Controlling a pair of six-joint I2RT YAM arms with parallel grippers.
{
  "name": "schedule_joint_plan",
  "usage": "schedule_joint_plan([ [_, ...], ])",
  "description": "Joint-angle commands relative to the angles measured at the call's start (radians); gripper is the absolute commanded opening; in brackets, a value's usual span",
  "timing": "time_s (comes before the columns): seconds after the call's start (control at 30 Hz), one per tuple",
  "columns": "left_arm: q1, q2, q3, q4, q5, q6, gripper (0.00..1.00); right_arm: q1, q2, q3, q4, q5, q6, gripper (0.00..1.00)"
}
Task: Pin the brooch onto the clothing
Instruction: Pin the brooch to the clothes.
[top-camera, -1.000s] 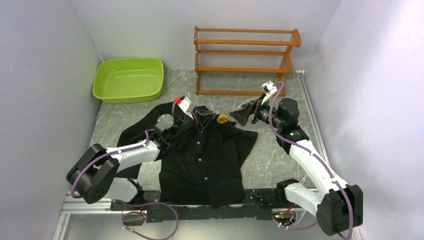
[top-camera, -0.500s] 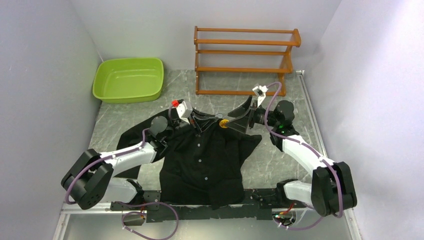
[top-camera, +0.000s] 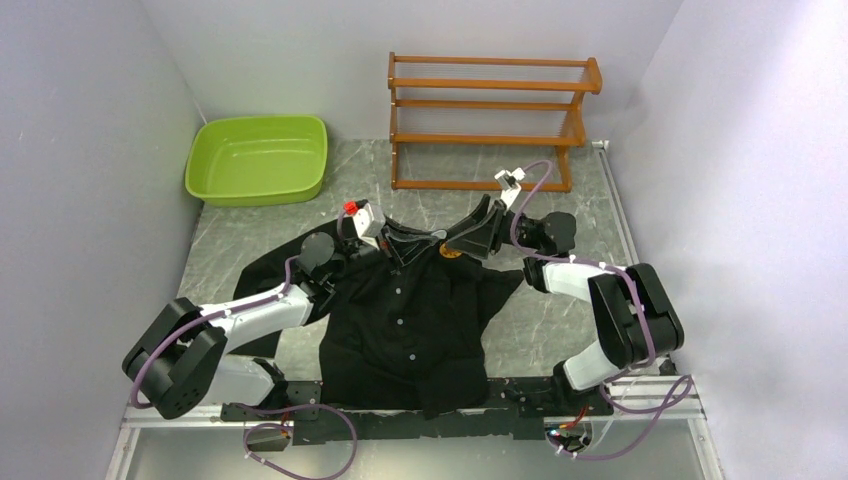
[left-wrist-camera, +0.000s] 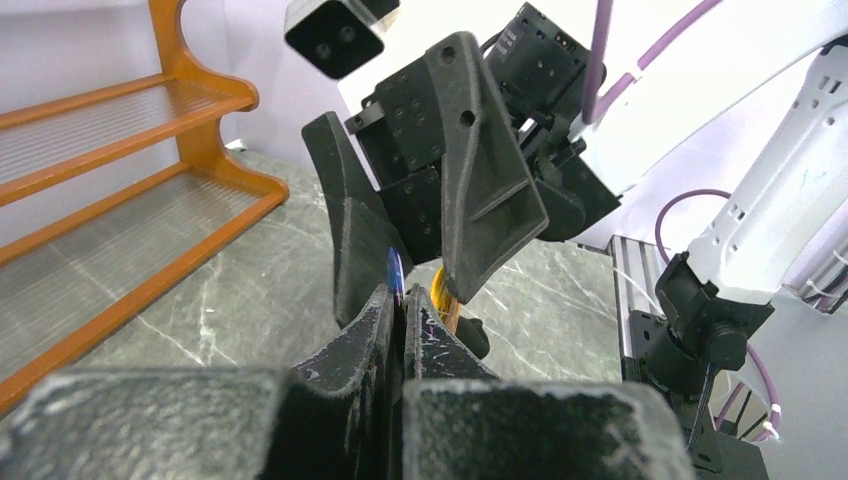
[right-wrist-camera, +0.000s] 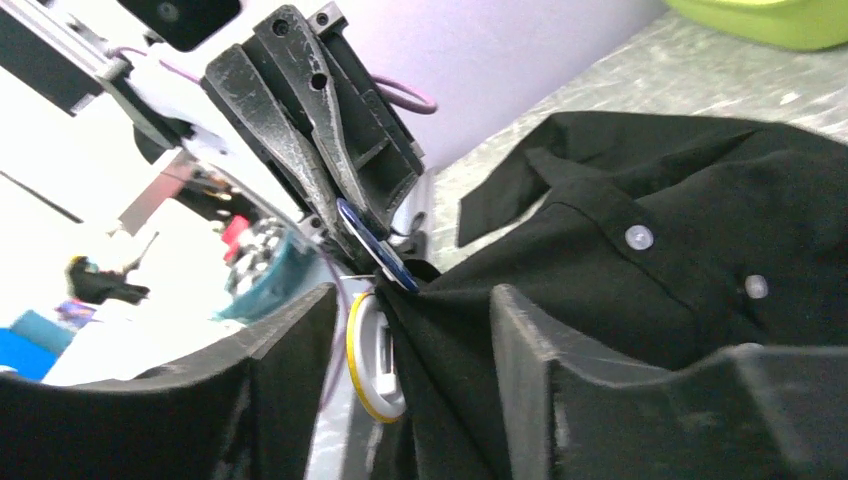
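Note:
The clothing (top-camera: 400, 330), a black shirt with white buttons, lies spread on the table. My left gripper (top-camera: 402, 242) is at its collar. In the left wrist view the left gripper (left-wrist-camera: 400, 295) is shut on a thin blue disc (left-wrist-camera: 397, 272). The brooch (top-camera: 451, 251) shows as an orange spot beside the collar, with my right gripper (top-camera: 466, 240) around it. In the right wrist view the right gripper (right-wrist-camera: 412, 295) has its jaws apart. Between them are the brooch (right-wrist-camera: 372, 360), yellow-rimmed with a white back, and a raised fold of the clothing (right-wrist-camera: 650, 300). The blue disc (right-wrist-camera: 375, 245) sits just above that fold.
A green basin (top-camera: 258, 158) stands at the back left. A wooden rack (top-camera: 490, 120) stands at the back centre, close behind both grippers. Grey walls close in both sides. A metal rail (top-camera: 400, 420) runs along the near edge.
My right gripper has shifted slightly left onto the brooch at the collar, and its jaws have narrowed. The left gripper shifted slightly toward the collar and stayed shut.

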Motion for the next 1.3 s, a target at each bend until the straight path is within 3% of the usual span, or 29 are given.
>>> schedule_joint_plan([
  [0.0,0.003,-0.034,0.016,0.081,0.026,-0.006,0.03,0.006,0.048,0.041,0.322,-0.037,0.182,0.55],
  [0.23,0.002,-0.048,0.024,0.060,0.025,0.004,0.03,0.006,0.061,0.037,0.344,-0.046,0.200,0.23],
  [0.3,0.002,-0.052,0.024,0.052,0.022,0.009,0.03,0.006,0.064,0.039,0.344,-0.048,0.204,0.10],
  [0.4,0.003,-0.057,0.029,0.040,0.021,0.015,0.03,0.006,0.065,0.043,0.337,-0.052,0.201,0.00],
  [0.6,0.003,-0.059,0.049,0.008,0.022,0.035,0.03,0.007,0.045,0.036,0.226,-0.072,0.125,0.00],
  [0.7,0.002,-0.052,0.065,-0.006,0.027,0.043,0.03,0.009,-0.015,0.036,0.019,-0.071,-0.018,0.00],
  [0.77,0.001,-0.039,0.078,-0.004,0.034,0.044,0.02,0.015,-0.085,0.053,-0.253,-0.044,-0.204,0.00],
  [0.87,0.001,-0.010,0.098,0.012,0.055,0.036,0.03,0.067,-0.205,0.167,-0.930,0.098,-0.677,0.00],
  [0.93,0.001,0.009,0.109,0.033,0.070,0.022,0.03,0.117,-0.245,0.226,-1.133,0.210,-0.809,0.00],
  [1.1,0.001,0.041,0.118,0.119,0.097,-0.036,0.03,0.131,-0.226,0.237,-1.147,0.244,-0.777,0.00],
  [1.27,-0.002,0.027,0.136,0.069,0.132,-0.046,0.03,0.131,-0.259,0.223,-1.155,0.343,-0.773,0.00],
])
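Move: The right hand's open fingers point left and straddle the gathered edge of the clothing, about 1 cm to the left of its hand point and level with it. The white, blue-rimmed brooch is some 2 cm to the left, 2 cm above and 1 cm back. The orange brooch hangs about 2 cm back and 2 cm below. From the left hand, which holds the white brooch, that clothing edge lies roughly 3 cm to the right and 2 cm below. Almost in place, the right fingers swing shut from about two-thirds open and pinch the clothing just under the white brooch. Keeping shut, the right hand then shifts about 2 cm left and rises 2 cm before sinking back, its fingers dipping some 15 degrees. The left hand keeps its grip on the white brooch, easing nearly 2 cm forward with a similar short rise and drop. ##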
